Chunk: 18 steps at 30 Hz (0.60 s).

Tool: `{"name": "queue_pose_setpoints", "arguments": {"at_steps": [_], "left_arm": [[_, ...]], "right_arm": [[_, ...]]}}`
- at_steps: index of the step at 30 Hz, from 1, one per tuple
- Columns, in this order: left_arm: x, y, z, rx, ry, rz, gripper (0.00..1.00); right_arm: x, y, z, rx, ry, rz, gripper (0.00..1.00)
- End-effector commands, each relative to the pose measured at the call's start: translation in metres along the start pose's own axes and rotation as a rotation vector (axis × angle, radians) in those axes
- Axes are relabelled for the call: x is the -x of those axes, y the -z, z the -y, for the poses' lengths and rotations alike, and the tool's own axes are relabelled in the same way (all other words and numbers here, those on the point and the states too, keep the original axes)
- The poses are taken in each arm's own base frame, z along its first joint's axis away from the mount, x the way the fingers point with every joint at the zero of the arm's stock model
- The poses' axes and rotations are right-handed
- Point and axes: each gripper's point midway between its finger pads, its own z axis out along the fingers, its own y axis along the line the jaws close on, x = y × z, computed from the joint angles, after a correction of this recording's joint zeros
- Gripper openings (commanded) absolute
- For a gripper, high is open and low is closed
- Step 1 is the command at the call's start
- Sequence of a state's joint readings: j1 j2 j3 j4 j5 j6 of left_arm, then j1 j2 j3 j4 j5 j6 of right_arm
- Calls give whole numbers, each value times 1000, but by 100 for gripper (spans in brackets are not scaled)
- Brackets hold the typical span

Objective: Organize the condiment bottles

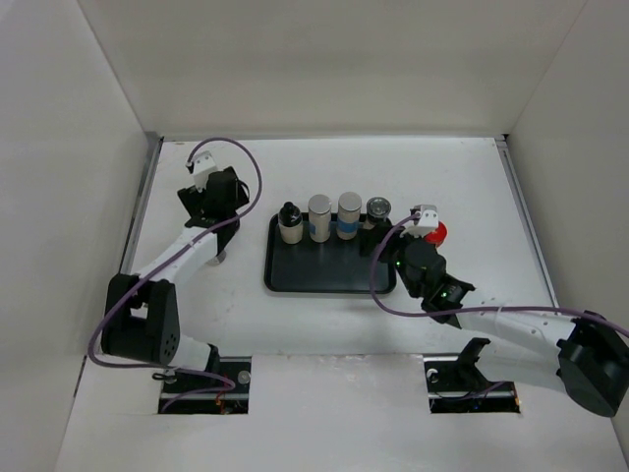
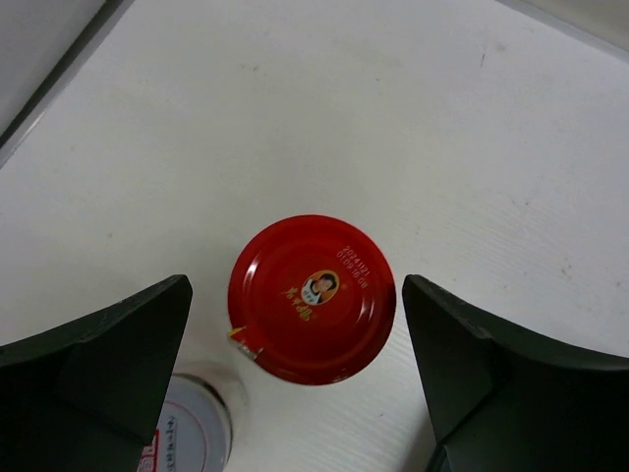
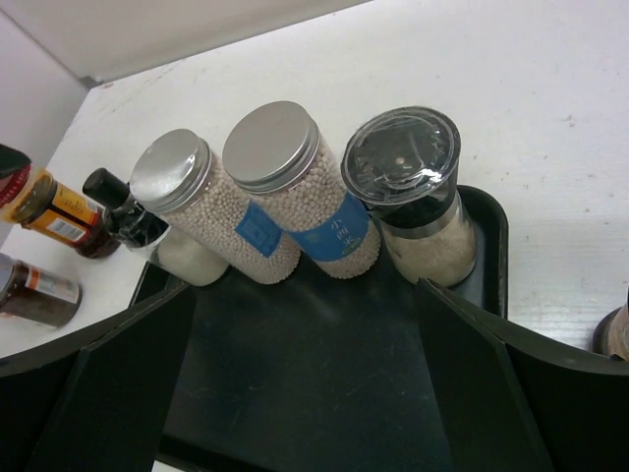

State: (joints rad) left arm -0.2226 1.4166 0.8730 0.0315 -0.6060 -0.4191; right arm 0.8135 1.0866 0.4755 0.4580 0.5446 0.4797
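Observation:
A red-lidded jar [image 2: 313,298] stands on the white table, and my left gripper [image 2: 295,290] hangs open straight above it, one finger on each side and neither touching. A white-lidded jar [image 2: 192,430] stands close beside it. In the overhead view the left gripper [image 1: 211,202] hides the red-lidded jar and part of the white-lidded one. On the black tray [image 1: 329,275] the back row holds a black-capped bottle [image 1: 290,222], two white cylinders with blue labels [image 1: 319,217] [image 1: 349,214] and a dark-lidded shaker [image 1: 378,210]. My right gripper [image 3: 305,295] is open and empty over the tray's bare floor. Another red-lidded jar [image 1: 437,233] stands right of the tray.
White walls close in the table on the left, back and right. In the right wrist view two brown jars [image 3: 54,211] [image 3: 34,290] stand off the tray's left side. The tray's rim [image 3: 491,246] lies just beyond the right finger. Purple cables loop above both wrists.

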Motion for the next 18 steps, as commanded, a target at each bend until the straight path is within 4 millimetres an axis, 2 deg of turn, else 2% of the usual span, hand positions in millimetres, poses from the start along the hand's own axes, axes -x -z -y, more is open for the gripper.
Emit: {"name": "queue_pose_setpoints", "arguments": {"at_steps": [1, 10, 12, 15, 18], "left_arm": [[14, -8, 19, -65, 28, 5, 89], [3, -18, 21, -52, 19, -15, 74], [1, -19, 20, -49, 20, -18, 66], [11, -18, 21, -51, 33, 2, 52], [42, -6, 28, -93, 92, 91, 48]], "right_arm": [[14, 1, -15, 55, -48, 48, 100], [18, 5, -15, 64, -62, 58, 100], [21, 6, -14, 62, -59, 68, 100], [19, 4, -10, 54, -64, 65, 100], [19, 4, -12, 56, -60, 62, 100]]}}
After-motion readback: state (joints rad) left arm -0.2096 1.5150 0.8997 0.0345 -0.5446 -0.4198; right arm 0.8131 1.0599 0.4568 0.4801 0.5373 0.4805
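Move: The red-lidded jar stands almost between the left hand's open fingers, its middle about 2 cm ahead, 1 cm right and 5 cm below. The white-lidded bottle is some 8 cm back from the jar and 3 cm left of it. The black-capped bottle stands roughly 15 cm right of the jar and 3 cm back. From the right hand, the jar lies about 35 cm left, 7 cm ahead and 8 cm lower. The left hand sinks about 3 cm and slightly forward around the red-lidded jar, then pinches it near the lid. ##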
